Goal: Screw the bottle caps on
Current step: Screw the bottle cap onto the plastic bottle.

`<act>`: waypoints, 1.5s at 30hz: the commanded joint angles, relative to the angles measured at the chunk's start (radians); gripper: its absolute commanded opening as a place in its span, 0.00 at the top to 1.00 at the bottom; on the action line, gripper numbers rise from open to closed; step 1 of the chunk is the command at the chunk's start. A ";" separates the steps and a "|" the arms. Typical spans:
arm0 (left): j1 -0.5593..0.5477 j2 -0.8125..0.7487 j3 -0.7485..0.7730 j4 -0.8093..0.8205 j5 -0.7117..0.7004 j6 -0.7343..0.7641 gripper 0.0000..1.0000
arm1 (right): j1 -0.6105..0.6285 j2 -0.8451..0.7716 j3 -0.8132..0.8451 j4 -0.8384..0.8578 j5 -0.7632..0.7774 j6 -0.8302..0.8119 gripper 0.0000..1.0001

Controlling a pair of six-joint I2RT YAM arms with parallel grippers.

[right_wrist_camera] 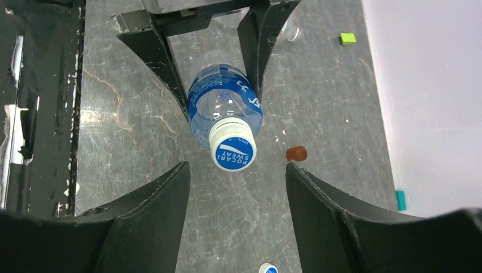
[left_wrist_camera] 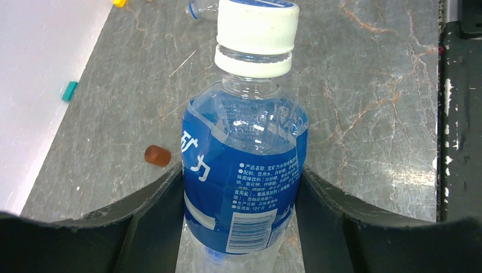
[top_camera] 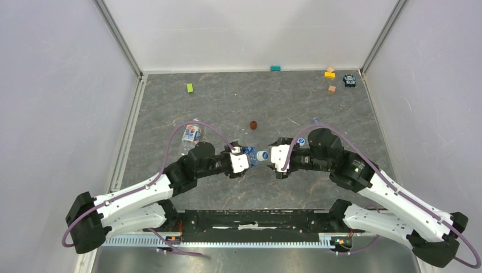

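Observation:
A clear bottle with a blue label is held tilted above the table, my left gripper shut on its body. A white cap with a blue top sits on its neck. In the right wrist view that cap faces my right gripper, which is open with the cap just beyond its fingertips, untouched. From above, the left gripper and right gripper face each other across the cap. A loose cap lies on the table beside the right wrist. A second bottle lies at the left.
A red-brown disc lies just behind the grippers. A third bottle peeks out behind the right arm. Toy blocks sit far back: green, teal, yellow, tan. Walls close three sides.

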 commanded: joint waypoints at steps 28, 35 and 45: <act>0.002 -0.014 0.046 -0.002 0.057 -0.011 0.98 | 0.004 0.107 0.085 -0.065 -0.099 -0.105 0.59; 0.002 -0.021 0.042 0.007 0.042 -0.010 0.98 | 0.003 0.127 0.075 -0.028 -0.042 0.004 0.79; 0.002 -0.042 0.016 0.025 -0.142 0.057 0.98 | 0.004 0.231 0.068 0.118 0.210 0.678 0.97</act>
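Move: Just in front of the right fingertips sits the white bottle cap, on the bottle's neck: about 2 cm to that hand's left, 1 cm lower and level fore and aft. From the left hand, which already grips the bottle, the cap is some 4 cm to the right and 8 cm up. Down on the table, from the right hand, the brown cap lies about 18 cm ahead and 5 cm left, and the loose blue-and-white cap 11 cm ahead and 14 cm right, both some 25 cm lower. Easing about 2 cm left and as much down, the open right hand brings its fingers around the white cap, closes on it and pinches it by the sides. Then it rolls roughly 25 degrees clockwise, seen from behind the hand, drifting about 2.5 cm forward, while the left hand keeps its grip on the bottle and finally shifts 1 to 2 cm forward and left. ##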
